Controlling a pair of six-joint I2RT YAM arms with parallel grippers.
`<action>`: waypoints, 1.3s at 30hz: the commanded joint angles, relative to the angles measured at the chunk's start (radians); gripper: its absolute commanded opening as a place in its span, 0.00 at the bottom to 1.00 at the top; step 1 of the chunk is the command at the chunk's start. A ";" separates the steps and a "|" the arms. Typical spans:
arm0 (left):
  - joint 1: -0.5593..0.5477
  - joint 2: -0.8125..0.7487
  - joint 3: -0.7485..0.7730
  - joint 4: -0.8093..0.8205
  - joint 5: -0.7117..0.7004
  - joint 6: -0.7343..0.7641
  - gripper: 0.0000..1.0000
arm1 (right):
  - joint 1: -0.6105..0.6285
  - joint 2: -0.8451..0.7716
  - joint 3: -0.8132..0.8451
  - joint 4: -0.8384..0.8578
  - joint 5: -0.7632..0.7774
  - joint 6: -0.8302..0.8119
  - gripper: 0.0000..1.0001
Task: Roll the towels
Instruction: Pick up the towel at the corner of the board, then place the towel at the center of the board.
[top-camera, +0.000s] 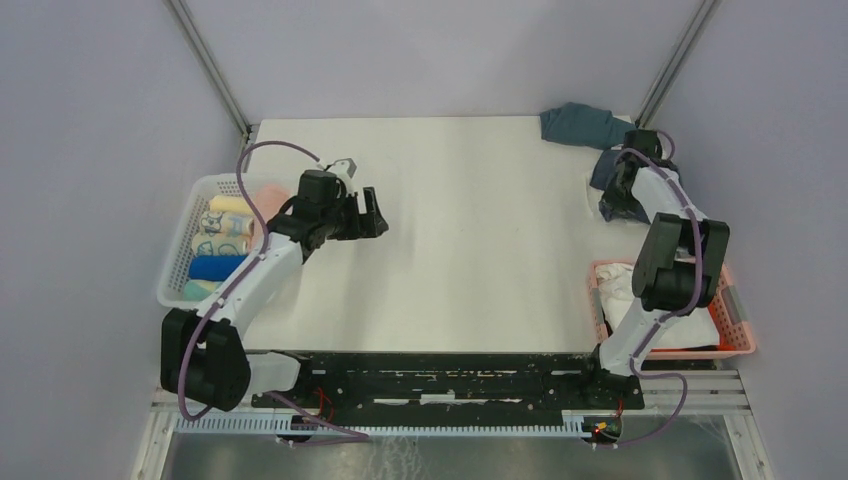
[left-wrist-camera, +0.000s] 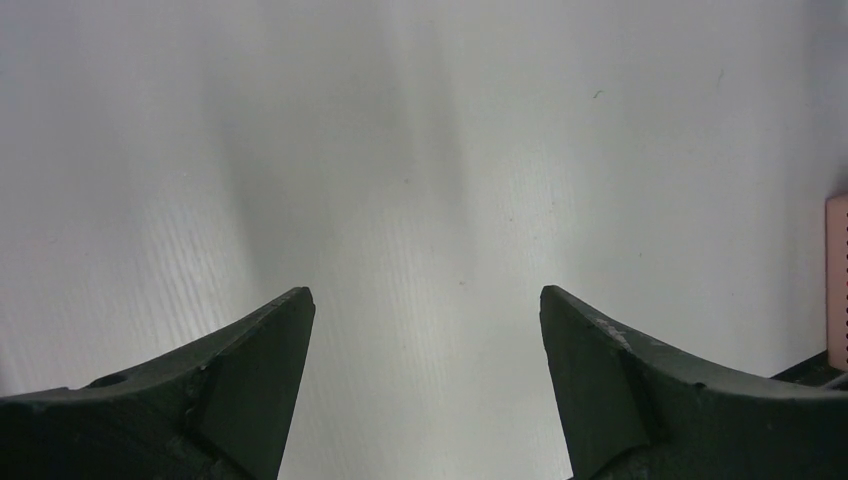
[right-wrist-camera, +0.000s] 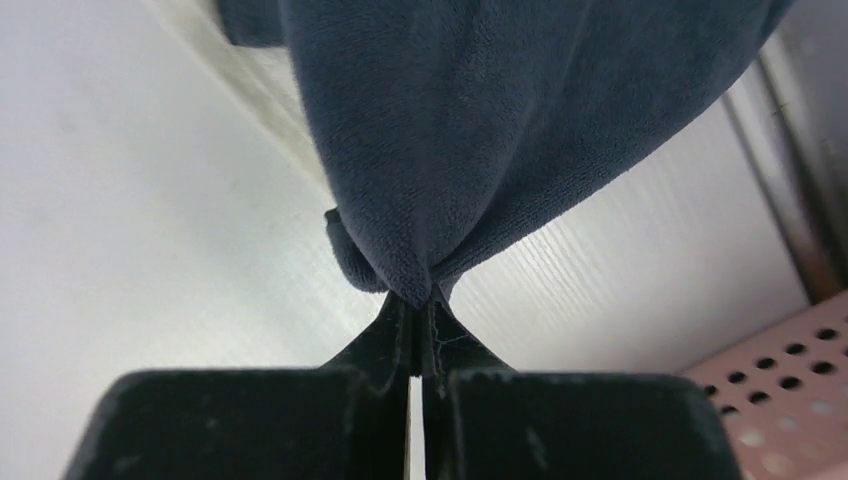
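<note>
A dark navy towel (right-wrist-camera: 480, 120) hangs bunched from my right gripper (right-wrist-camera: 415, 300), whose fingers are shut on a pinched fold of it. From above, that navy towel (top-camera: 606, 172) and the right gripper (top-camera: 622, 192) are at the table's far right edge. A slate blue towel (top-camera: 580, 125) lies crumpled in the far right corner. My left gripper (top-camera: 370, 215) hovers over the left-centre of the white table (top-camera: 470, 230). Its jaws stand wide open, and between the gripper (left-wrist-camera: 425, 295) tips only bare table shows.
A white lattice basket (top-camera: 178, 262) at the left edge holds several rolled towels (top-camera: 225, 240). A pink lattice basket (top-camera: 735, 330) at the near right, also seen as a pink basket (right-wrist-camera: 790, 400) corner, holds white cloth (top-camera: 625, 285). Metal frame posts rise at both far corners.
</note>
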 joint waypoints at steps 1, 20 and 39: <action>-0.052 0.057 0.090 0.076 0.002 -0.002 0.90 | 0.033 -0.224 0.126 -0.033 0.010 -0.079 0.00; -0.066 0.016 0.012 0.095 -0.094 0.011 0.89 | 0.556 -0.332 0.651 0.021 -0.463 -0.161 0.01; -0.097 0.101 0.025 0.081 -0.094 -0.002 0.89 | 0.563 -0.393 -0.023 -0.120 0.116 -0.061 0.42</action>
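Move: The right fingers already pinch the near edge of the dark blue towel; the middle of the board, where the towel goes, lies about 42 cm to their left, 4 cm nearer the base and some 5 cm below. The teal towel is 20 cm ahead and 7 cm left, the pink basket 26 cm back and 15 cm right. From the left hand that board spot is about 19 cm right, 3 cm back and 12 cm down. The right hand whips the towel up nearly 40 cm and 30 left, then sinks, opens and lets go. ##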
